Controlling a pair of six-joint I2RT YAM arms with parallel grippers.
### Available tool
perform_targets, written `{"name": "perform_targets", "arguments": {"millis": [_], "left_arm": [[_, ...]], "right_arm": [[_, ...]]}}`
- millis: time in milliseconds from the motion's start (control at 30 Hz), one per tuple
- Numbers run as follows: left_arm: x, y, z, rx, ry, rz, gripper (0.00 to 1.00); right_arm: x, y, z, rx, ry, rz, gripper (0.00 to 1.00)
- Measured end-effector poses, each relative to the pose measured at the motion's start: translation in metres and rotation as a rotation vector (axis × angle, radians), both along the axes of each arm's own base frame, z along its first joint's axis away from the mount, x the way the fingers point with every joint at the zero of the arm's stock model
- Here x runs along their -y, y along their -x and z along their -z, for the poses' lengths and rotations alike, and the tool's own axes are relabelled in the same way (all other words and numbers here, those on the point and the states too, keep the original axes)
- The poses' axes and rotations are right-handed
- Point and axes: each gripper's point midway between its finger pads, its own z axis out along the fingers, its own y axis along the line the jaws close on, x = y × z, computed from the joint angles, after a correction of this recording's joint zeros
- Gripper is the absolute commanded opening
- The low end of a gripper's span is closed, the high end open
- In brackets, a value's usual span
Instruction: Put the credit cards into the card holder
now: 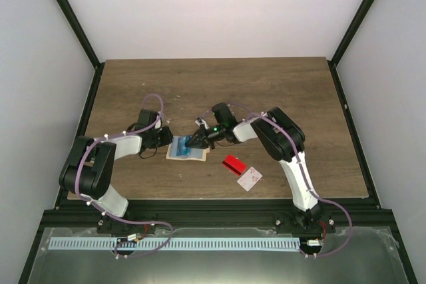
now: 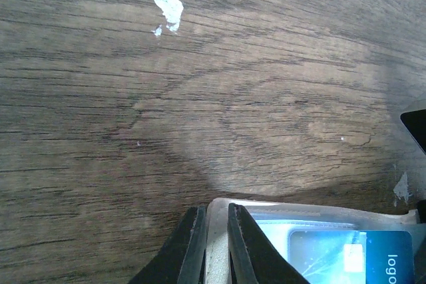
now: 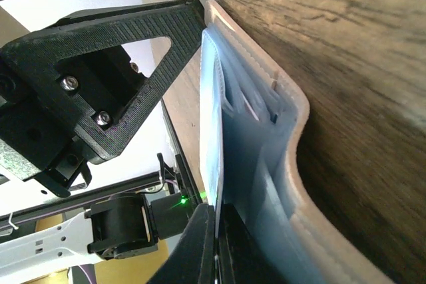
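Observation:
The beige card holder lies open on the wooden table, its inner pockets facing up. My left gripper is slightly open around the holder's left edge, one finger on each side of the rim. A blue credit card rests over the holder, and my right gripper is shut on its right edge. From the right wrist the card shows edge-on above the holder's pockets, pinched in that gripper. The left wrist view shows the blue card against the holder.
A red card with a black stripe and a white card with a red mark lie on the table right of the holder, near the front edge. Small white flecks mark the wood. Black frame posts border the table.

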Motion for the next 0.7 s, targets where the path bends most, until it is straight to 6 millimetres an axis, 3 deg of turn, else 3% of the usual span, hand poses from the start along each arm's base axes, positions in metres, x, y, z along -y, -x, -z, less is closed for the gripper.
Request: {"name": "perform_targets", "arguments": {"millis": [100,300,700], "left_arm": [[0.0,0.0,0.0,0.001,0.0,-0.001,0.13],[0.0,-0.001,0.0,0.003,-0.003,-0.004,0.12],[0.001,-0.001,0.0,0.006,-0.004,-0.001,0.12]], "right_arm": [[-0.002,0.001,0.0,0.001,-0.001,0.0,0.03],[-0.005,0.004,0.004,0.025,0.037,0.003,0.22],[0.008,0.001,-0.003,0.202,0.244,0.032,0.59]]}}
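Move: The right fingers still pinch the near-side end of the blue card; its middle is about 2 cm left of the right hand, 1 cm back and 1 cm lower. The card holder's middle lies directly left-right level with that hand, 2 cm back and 3 cm below; the red card is 16 cm right and 8 cm back. From the left hand, at the holder's left end, the blue card is some 4 cm right and 2 cm back. Letting go of the blue card, the right fingers open from shut to about half way after a last half-centimetre nudge left and down towards the holder's left end. The hand then eases back right about 1 cm and slightly up, its fingers tipping down some 15 degrees as the wrist rolls. The left hand stays still by the holder's left edge. ##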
